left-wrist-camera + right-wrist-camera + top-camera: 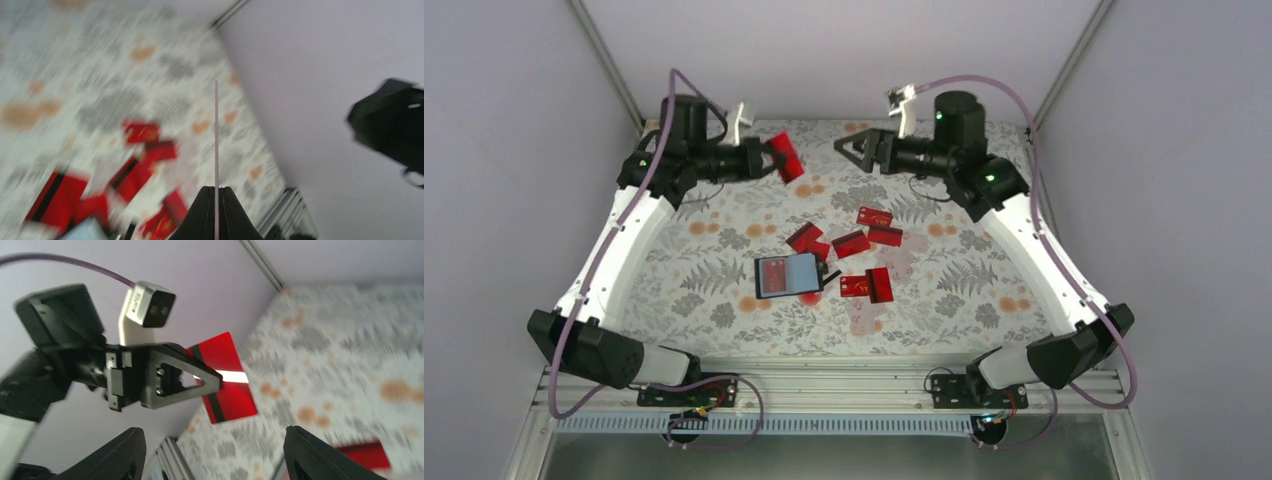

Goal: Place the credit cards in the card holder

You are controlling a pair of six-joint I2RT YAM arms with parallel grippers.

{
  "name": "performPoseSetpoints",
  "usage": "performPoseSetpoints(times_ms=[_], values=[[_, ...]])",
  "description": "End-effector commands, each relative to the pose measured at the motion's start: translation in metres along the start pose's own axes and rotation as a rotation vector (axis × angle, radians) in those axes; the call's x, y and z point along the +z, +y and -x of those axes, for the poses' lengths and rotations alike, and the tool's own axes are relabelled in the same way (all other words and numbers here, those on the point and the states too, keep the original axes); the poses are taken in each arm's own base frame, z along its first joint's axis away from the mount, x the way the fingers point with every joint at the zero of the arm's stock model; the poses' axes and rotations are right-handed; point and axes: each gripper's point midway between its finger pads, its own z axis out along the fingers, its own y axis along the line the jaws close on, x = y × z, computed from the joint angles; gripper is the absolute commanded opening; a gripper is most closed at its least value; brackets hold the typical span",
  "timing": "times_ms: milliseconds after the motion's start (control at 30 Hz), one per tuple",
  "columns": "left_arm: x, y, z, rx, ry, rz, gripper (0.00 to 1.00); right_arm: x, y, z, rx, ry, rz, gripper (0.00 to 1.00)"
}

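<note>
High over the table's back left, my left gripper (769, 158) is shut on one red credit card (787, 156) with a black stripe. In the left wrist view that card (216, 140) shows edge-on as a thin pale line rising from my shut left gripper (216, 189). My right gripper (846, 148) faces it from the right, open and apart from it. The right wrist view shows the held card (227, 390) beyond my open right gripper (215, 432), pinched by the left gripper (200, 380). The black card holder (786, 275) lies open mid-table. Several credit cards (851, 243) lie around it.
A floral cloth (724, 290) covers the table, with pale walls close on three sides. Loose cards cluster right of the holder, one pair (867, 286) at its lower right. An aluminium rail (844, 375) runs along the near edge between the arm bases.
</note>
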Motion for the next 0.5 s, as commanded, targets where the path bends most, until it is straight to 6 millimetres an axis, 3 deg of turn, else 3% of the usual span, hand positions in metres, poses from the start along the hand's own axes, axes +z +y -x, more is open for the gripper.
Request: performPoseSetpoints(times_ms=[0, 100, 267, 467], values=[[-0.008, 0.084, -0.085, -0.089, 0.255, 0.242, 0.02, 0.019, -0.056, -0.066, 0.057, 0.176, -0.118, 0.71], [-0.006, 0.120, -0.118, -0.117, 0.323, 0.336, 0.02, 0.034, -0.080, -0.095, 0.084, 0.251, -0.159, 0.72], [0.006, 0.147, -0.162, -0.162, 0.434, 0.320, 0.02, 0.059, -0.116, -0.144, 0.134, 0.404, -0.221, 0.72], [0.011, 0.174, -0.193, -0.178, 0.477, 0.357, 0.02, 0.082, -0.125, -0.197, 0.150, 0.525, -0.201, 0.62]])
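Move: The open card holder lies some 7 cm back, 3 cm left and 38 cm below the left gripper, which already pinches a red card. The striped card stands about 4 cm ahead of and in line with that gripper; the overlapping card pair is roughly 10 cm back and 15 cm to its right, both on the table. From the empty right gripper the holder is about 4 cm back, 12 cm left and 43 cm down. Bring the left gripper steeply down about 23 cm towards the card holder, easing a little back and left, and tip its fingers some 35 degrees further down, keeping the pinch on the red card. Sink the right gripper alongside by about as much, tipping down and drifting slightly left towards the holder late on, its fingers still open. ##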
